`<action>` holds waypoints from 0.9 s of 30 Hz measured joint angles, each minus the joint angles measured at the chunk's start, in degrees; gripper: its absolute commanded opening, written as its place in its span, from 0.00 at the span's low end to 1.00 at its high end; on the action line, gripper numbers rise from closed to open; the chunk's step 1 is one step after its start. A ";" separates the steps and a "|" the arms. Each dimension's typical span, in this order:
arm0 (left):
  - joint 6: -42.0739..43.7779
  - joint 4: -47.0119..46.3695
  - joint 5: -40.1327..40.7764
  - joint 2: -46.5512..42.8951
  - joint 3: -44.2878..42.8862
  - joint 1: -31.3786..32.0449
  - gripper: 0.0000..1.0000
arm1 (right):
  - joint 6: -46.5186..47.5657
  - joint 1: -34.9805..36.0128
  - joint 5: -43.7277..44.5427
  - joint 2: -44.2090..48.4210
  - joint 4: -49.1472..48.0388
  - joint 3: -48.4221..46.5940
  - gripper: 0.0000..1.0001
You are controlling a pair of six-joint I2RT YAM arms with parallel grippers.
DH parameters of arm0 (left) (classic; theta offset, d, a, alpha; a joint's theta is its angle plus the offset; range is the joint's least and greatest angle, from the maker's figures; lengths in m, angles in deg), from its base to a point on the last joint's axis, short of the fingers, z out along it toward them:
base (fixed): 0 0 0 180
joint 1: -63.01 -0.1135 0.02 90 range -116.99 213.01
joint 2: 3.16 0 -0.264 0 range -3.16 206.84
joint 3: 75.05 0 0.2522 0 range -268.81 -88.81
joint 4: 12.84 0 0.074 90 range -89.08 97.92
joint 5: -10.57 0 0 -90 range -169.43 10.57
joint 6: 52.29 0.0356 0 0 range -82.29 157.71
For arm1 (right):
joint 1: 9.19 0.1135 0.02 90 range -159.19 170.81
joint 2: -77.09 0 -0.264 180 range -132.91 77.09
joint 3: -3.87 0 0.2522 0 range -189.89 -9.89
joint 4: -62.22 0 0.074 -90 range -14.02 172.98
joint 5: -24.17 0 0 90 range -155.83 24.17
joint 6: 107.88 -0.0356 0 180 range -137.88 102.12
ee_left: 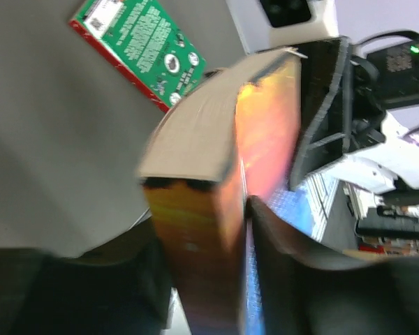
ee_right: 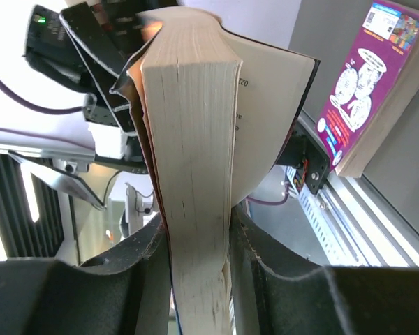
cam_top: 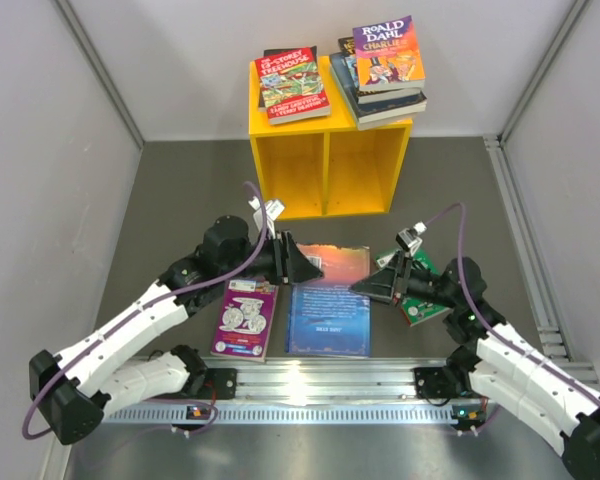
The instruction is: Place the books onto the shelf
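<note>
A thick book (cam_top: 329, 300) with a blue and orange cover sits between both arms in front of the yellow shelf (cam_top: 325, 165). My left gripper (cam_top: 298, 262) grips its left side near the far end. In the blurred left wrist view, its orange spine (ee_left: 216, 174) fills the gap of that gripper (ee_left: 216, 279), with dark fingers (ee_left: 321, 279) against it. My right gripper (cam_top: 375, 283) is shut on the page block (ee_right: 195, 174), pads (ee_right: 265, 279) pressing both sides, and a few pages and the cover splay outside the grip (ee_right: 199, 279). Other books lie on the shelf top.
A purple book (cam_top: 245, 318) lies flat on the table to the left, near the rail (cam_top: 320, 385). A green book (cam_top: 422, 303) lies under my right arm. On the shelf top are a red and green book (cam_top: 292, 83) and a stack topped by an orange Roald Dahl (cam_top: 388, 60). Both compartments look empty.
</note>
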State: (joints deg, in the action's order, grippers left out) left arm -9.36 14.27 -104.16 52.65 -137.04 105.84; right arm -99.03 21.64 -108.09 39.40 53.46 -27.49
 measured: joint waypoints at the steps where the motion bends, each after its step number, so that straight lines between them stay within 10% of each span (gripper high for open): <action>1: -0.22 0.39 -0.74 0.26 -0.59 -0.07 0.37 | 0.09 0.00 -0.11 -0.61 -0.44 0.07 0.00; 3: -0.42 0.92 -1.60 0.50 -1.99 -0.15 0.06 | 0.48 -0.13 -0.20 -2.40 -1.60 0.22 0.00; 6: 0.74 3.34 -1.18 0.74 -4.15 -0.15 0.00 | 1.27 -0.24 -0.11 -4.17 -2.75 0.24 0.10; 7: 1.22 4.59 -0.59 0.85 -4.83 -0.11 0.00 | 1.90 -0.24 -0.15 -4.35 -2.67 0.13 0.61; 10: 3.15 9.60 3.43 0.98 -7.08 0.31 0.00 | 7.02 -0.83 0.50 -4.50 6.03 -3.63 1.00; 18: 13.29 21.14 32.89 0.94 -10.88 0.35 0.00 | 30.49 -2.38 9.33 -2.99 40.52 -23.98 1.00; 27: 22.84 -7.08 53.44 2.45 -3.34 0.22 0.00 | 35.60 -2.51 13.66 6.95 58.97 -21.29 1.00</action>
State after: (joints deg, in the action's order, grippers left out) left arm 13.48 7.18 -50.72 55.10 -140.38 106.06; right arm -63.42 19.13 -94.43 46.35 112.43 -48.78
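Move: The blue book hangs between both grippers: its middle is about 6 cm back, 5 cm right and 4 cm below the left one, and about 2 cm back, 9 cm left and 4 cm below the right. The shelf's left compartment is roughly 37 cm ahead of the left hand, 4 cm left, 10 cm lower. From that hand the purple book lies 17 cm left and 1 cm ahead, the green book 27 cm right and 10 cm ahead, both some 22 cm below. Finish closing the left fingers on the blue book's spine near its orange end. Then open the right gripper wide off the page edge and, after a short dip forward, draw it right about 6 cm and slightly down, fingertips tipping down. Meanwhile carry the book forward some 14 cm and left 10 towards the shelf, turning the left wrist counter-clockwise about 45 degrees. ##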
